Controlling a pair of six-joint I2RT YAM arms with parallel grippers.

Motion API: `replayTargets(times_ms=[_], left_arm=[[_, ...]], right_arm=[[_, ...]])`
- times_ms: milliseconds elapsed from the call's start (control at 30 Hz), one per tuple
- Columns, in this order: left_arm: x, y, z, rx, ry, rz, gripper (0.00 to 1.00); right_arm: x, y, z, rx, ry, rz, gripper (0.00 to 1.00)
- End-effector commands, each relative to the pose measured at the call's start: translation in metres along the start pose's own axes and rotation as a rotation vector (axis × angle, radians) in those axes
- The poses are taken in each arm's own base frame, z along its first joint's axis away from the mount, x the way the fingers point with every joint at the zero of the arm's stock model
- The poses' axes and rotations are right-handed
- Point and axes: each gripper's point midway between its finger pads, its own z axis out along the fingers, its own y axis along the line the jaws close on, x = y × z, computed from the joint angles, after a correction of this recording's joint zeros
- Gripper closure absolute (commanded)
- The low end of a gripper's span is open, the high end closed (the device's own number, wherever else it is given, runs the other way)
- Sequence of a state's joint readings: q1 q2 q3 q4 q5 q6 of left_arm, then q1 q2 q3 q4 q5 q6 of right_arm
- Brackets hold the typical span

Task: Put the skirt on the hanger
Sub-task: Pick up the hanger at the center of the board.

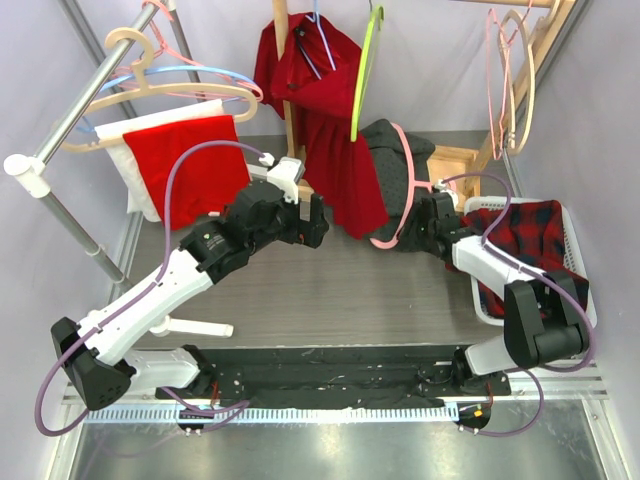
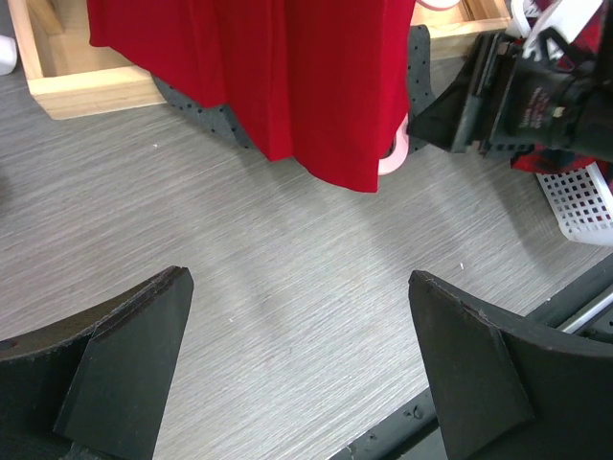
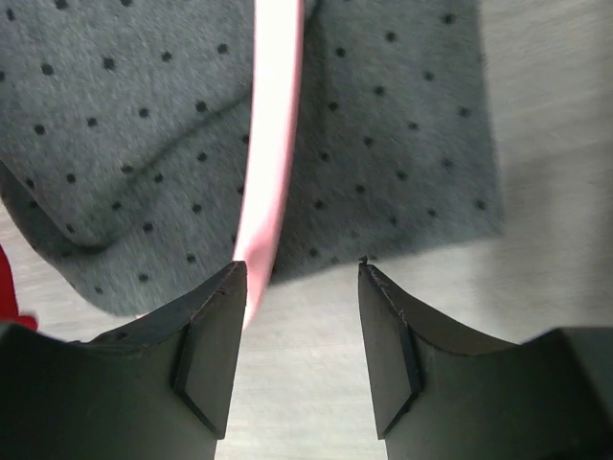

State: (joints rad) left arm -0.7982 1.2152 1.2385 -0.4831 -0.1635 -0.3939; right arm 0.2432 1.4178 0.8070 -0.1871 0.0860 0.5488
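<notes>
The grey black-dotted skirt (image 1: 388,160) lies at the back of the table, with a pink hanger (image 1: 407,190) lying across it. In the right wrist view the skirt (image 3: 115,144) fills the top and the hanger bar (image 3: 273,115) runs down to my left fingertip. My right gripper (image 3: 299,273) is open at the skirt's near edge with nothing between its jaws; it also shows in the top view (image 1: 415,225). My left gripper (image 1: 318,222) is open and empty over bare table (image 2: 302,355), just left of the hanging red garment (image 2: 287,77).
A white basket (image 1: 575,235) with plaid cloth stands at the right. A metal rack (image 1: 80,100) at the left carries hangers and red and white cloths. A wooden stand (image 1: 283,60) holds the red garment, with a green hanger (image 1: 365,70) beside it.
</notes>
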Motion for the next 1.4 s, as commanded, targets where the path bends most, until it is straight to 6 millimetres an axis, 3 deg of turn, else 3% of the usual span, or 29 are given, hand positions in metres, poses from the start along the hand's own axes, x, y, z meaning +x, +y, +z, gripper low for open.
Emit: replayTargets(times_ms=[0,300,400,467,500,633,1067,1233,1300,1367], left_arm=[[-0.009,-0.003,-0.001,0.012,-0.035,-0.02,0.0],[-0.01,-0.003,0.0,0.008,-0.038,-0.017,0.0],[-0.009,-0.002,0.0,0.003,-0.032,-0.014,0.0],[-0.01,-0.001,0.0,0.002,-0.034,-0.013,0.0],[-0.009,-0.001,0.0,-0.002,-0.033,-0.013,0.0],[-0.01,0.0,-0.001,-0.005,-0.035,-0.011,0.0],[-0.014,-0.001,-0.002,0.001,-0.051,-0.014,0.0],[-0.014,-0.002,-0.002,0.003,-0.051,-0.014,0.0],[-0.013,-0.001,-0.002,-0.001,-0.05,-0.014,0.0],[-0.013,-0.001,-0.002,-0.001,-0.048,-0.014,0.0]], right_arm=[[-0.03,0.032,0.012,-0.169,-0.143,0.064,0.44],[-0.024,0.036,0.026,-0.247,-0.17,0.119,0.44],[-0.017,0.034,0.035,-0.248,-0.154,0.135,0.5],[-0.014,0.034,0.036,-0.252,-0.151,0.149,0.67],[-0.016,0.034,0.035,-0.257,-0.159,0.152,0.79],[-0.023,0.03,0.025,-0.233,-0.188,0.163,0.98],[-0.055,0.039,-0.03,-0.251,-0.271,0.096,0.99],[-0.049,0.064,-0.048,-0.408,-0.247,0.063,0.99],[-0.041,0.075,-0.052,-0.479,-0.213,0.059,0.93],[-0.037,0.082,-0.053,-0.54,-0.209,0.069,0.99]])
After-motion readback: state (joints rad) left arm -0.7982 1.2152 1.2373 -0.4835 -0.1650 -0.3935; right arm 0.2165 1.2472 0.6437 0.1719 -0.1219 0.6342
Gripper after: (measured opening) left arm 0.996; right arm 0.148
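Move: Just ahead of the right hand, the pink hanger's near arm comes within about 3 cm forward, 2 cm left and 3 cm down, with the hanger's middle some 10 cm ahead and 2 cm left. The grey dotted skirt lies beneath it, around 12 cm ahead and 3 cm left; the red cloth's hem hangs 13 cm left and 3 cm ahead, the basket 29 cm right and 5 cm back. From the left hand the hanger is about 8 cm ahead, 20 cm right and 24 cm lower. Slipping forward and left about 4 cm while sinking 2 cm, the half-open right hand brings the hanger's near arm between its fingers and pinches it just above the grey skirt. It then lifts the hanger some 8 cm, first drawing back about 2 cm, the fingertips tipping up and the left side of the hand rising. ##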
